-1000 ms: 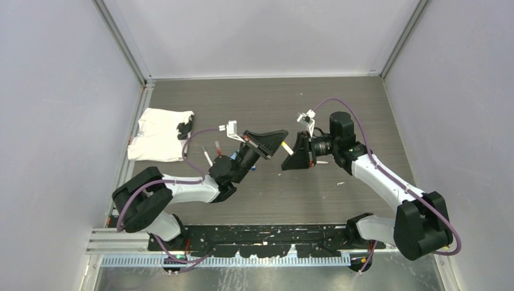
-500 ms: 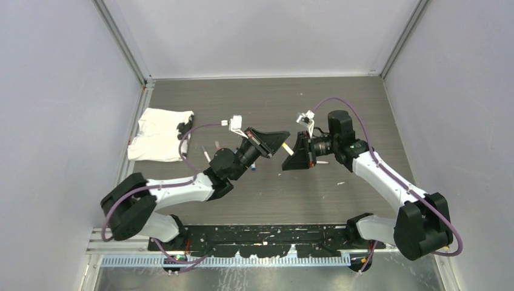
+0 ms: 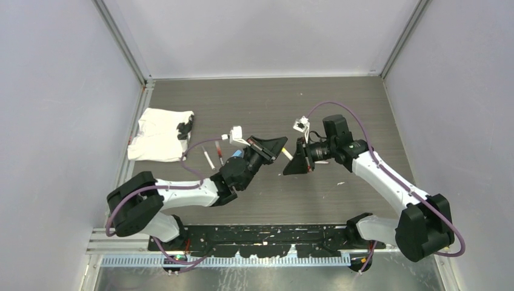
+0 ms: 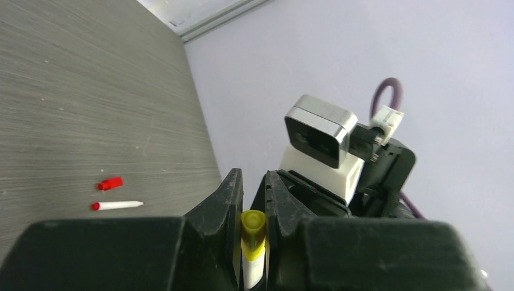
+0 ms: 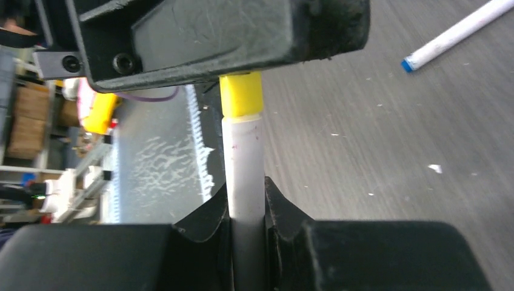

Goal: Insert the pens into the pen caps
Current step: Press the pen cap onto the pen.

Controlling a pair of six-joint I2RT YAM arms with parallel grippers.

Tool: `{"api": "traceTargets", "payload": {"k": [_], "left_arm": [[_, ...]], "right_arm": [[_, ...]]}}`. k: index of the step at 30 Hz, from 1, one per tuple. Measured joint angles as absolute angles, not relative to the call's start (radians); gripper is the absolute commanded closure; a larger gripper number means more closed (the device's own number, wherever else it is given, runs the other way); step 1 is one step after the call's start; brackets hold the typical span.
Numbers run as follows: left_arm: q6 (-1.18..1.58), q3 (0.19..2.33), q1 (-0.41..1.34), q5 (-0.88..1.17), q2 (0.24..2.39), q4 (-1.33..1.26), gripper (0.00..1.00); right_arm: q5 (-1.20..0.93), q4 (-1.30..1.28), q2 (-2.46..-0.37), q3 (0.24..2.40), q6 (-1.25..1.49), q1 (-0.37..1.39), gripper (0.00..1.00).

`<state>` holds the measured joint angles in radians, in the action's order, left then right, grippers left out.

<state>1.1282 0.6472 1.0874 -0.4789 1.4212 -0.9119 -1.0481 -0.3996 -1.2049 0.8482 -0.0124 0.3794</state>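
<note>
My right gripper is shut on the white barrel of a pen. The pen's far end sits in a yellow pen cap, right under the left gripper's fingers. In the left wrist view that yellow cap is clamped between the jaws of my left gripper, with a white stretch below it. From above, the left gripper and right gripper meet tip to tip above mid-table, the pen bridging them. A red pen cap and a red-tipped pen lie on the table.
A white cloth lies at the left with a dark piece on its edge. Loose pens lie under the left arm. A blue-tipped pen lies near the left arm. Grey walls close in the table.
Both grippers have drifted toward the near edge. The left gripper has turned. Both grips have held.
</note>
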Motion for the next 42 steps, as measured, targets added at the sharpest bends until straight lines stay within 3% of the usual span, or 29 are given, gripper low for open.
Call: {"api": "traceTargets", "payload": {"k": [13, 24, 26, 30, 34, 42], "left_arm": [[0.969, 0.565, 1.077, -0.305, 1.420, -1.253, 1.00], [0.967, 0.665, 1.107, -0.420, 1.346, -0.912, 0.99], [0.968, 0.664, 1.110, -0.433, 1.345, -0.911, 0.91], [0.973, 0.628, 1.112, -0.419, 1.288, -0.872, 0.57], [0.958, 0.580, 1.160, -0.340, 1.184, -0.722, 0.32], [0.844, 0.569, 1.126, -0.290, 0.852, -0.445, 0.16]], "right_arm": [[-1.425, 0.195, -1.222, 0.739, 0.469, 0.321, 0.99], [-1.317, -0.041, -1.190, 0.777, 0.228, 0.324, 0.99], [-1.316, -0.042, -1.193, 0.777, 0.219, 0.326, 0.99], [-1.299, -0.061, -1.200, 0.778, 0.179, 0.346, 0.99], [-1.231, -0.069, -1.217, 0.812, 0.128, 0.350, 0.99], [-1.142, -0.144, -1.256, 0.848, -0.018, 0.342, 0.99]]}}
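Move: The left gripper already pinches the yellow cap, with the white pen body some 4 cm back, 4 cm right and about 3 cm lower, held in the right gripper. From the right hand, the cap is thus about 4 cm ahead, 4 cm left and 3 cm up. Some 20 cm below the left hand, the blue marker lies about 5 cm ahead and 9 cm left. About 16 cm below the right hand, the red cap lies some 8 cm ahead and 10 cm right. Keep the cap and pen gripped in line and swing both hands up together about 5 cm, the left also drawing back a little and both tilting some 15 degrees, then ease down slightly. Open the left fingers wide off the cap and pull that hand back and left, away from the pen, while the right keeps its grip and carries the pen some 4 cm forward and slightly down. ##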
